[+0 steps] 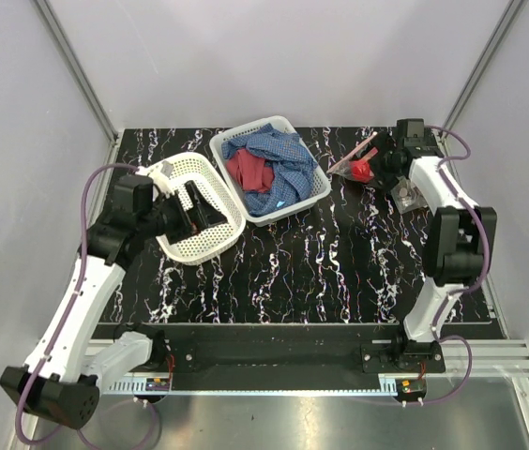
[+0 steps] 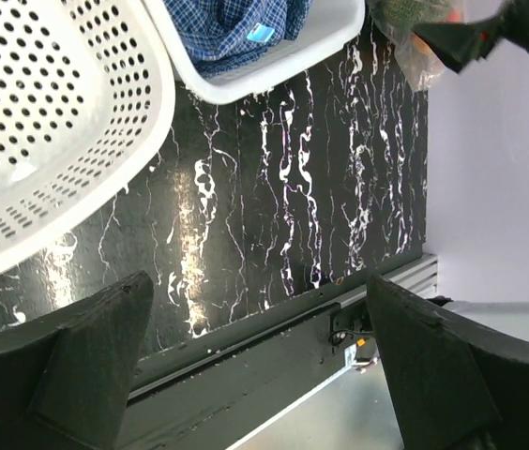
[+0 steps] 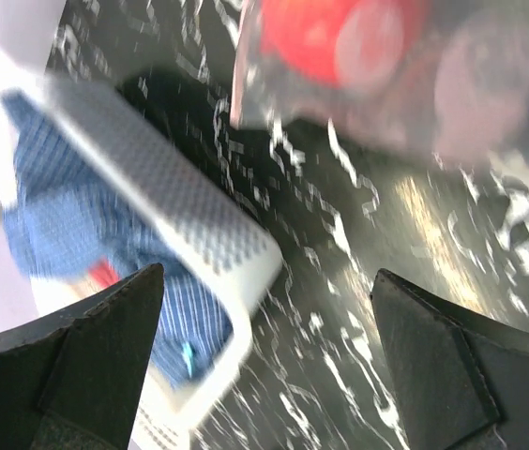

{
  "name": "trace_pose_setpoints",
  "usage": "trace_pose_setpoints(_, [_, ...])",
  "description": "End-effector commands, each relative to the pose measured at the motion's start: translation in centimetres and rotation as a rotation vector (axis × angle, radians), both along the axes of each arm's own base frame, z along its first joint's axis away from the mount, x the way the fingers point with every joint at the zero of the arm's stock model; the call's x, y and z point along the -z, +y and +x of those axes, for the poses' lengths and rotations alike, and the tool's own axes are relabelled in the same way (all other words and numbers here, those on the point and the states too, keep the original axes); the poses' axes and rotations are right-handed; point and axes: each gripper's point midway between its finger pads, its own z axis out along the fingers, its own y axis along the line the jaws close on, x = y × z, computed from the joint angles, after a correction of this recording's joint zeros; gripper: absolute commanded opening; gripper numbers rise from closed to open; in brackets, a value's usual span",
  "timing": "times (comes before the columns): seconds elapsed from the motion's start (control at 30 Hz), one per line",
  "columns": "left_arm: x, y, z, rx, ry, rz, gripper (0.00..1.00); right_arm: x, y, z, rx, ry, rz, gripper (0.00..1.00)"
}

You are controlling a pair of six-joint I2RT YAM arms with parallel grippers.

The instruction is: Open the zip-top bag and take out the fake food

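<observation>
The zip-top bag [image 1: 347, 161] lies at the back right of the table, crinkled, with a red piece of fake food [image 1: 362, 170] showing inside it. My right gripper [image 1: 384, 161] hovers over the bag, open and holding nothing. In the blurred right wrist view the bag [image 3: 433, 89] and a red round fruit [image 3: 325, 33] sit ahead of the open right gripper [image 3: 266, 274]. My left gripper [image 1: 199, 211] is open over the empty basket's right rim. In the left wrist view the left gripper [image 2: 257, 281] holds nothing, and the bag [image 2: 413, 52] shows far off at the top right.
An empty white perforated basket [image 1: 182, 246] sits at the left. A second white basket [image 1: 309, 197] at the back centre holds blue [image 1: 279, 155] and red [image 1: 249, 169] cloths. Dark marbled tabletop [image 1: 340, 272] lies in front; grey walls enclose the sides and back.
</observation>
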Motion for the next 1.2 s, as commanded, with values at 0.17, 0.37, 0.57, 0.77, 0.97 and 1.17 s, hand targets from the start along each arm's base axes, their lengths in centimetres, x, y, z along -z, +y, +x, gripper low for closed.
trace_pose_setpoints(0.17, [-2.1,-2.2,4.3,0.101,-0.071,0.053,0.99,3.6,-0.7,6.8,0.191,0.024,0.080,1.00])
trace_pose_setpoints(0.37, [-1.6,-3.2,6.3,0.108,-0.026,0.051,0.99,6.5,-4.5,6.6,0.325,0.088,-0.009,1.00])
trace_pose_setpoints(0.57, [-1.0,-4.3,7.2,0.135,0.014,0.028,0.99,8.9,-10.0,1.8,0.317,0.217,-0.112,1.00])
trace_pose_setpoints(0.77, [-0.6,-5.2,7.2,0.162,0.034,0.025,0.99,7.7,-9.4,-3.4,0.115,0.292,-0.167,1.00])
trace_pose_setpoints(0.97, [-0.7,-5.9,6.7,0.189,0.028,0.037,0.99,2.3,-6.8,-5.0,-0.037,0.178,-0.195,1.00])
trace_pose_setpoints(1.17, [-0.7,-6.0,6.8,0.187,0.023,0.045,0.99,-0.9,-5.4,-1.6,-0.105,0.074,-0.346,1.00])
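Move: Some 5 cm ahead of the open right hand and roughly 10 cm below it is the red fake food in the clear bag, about level sideways. The bag's pink zip strip lies about 4 cm beyond that food and 3 cm to its left; the laundry basket stands some 20 cm to the left of the food. From the left hand the red food is about 26 cm ahead, 32 cm to the right and 21 cm lower. Dipping forward and down over the bag, the right hand goes about 5 cm out and 8 cm lower, then sweeps low to the right and back some 10 cm each way, tipping down, before rising again, fingers wide open throughout. The left hand, also open, moves about 8 cm forward and right towards the laundry basket. ##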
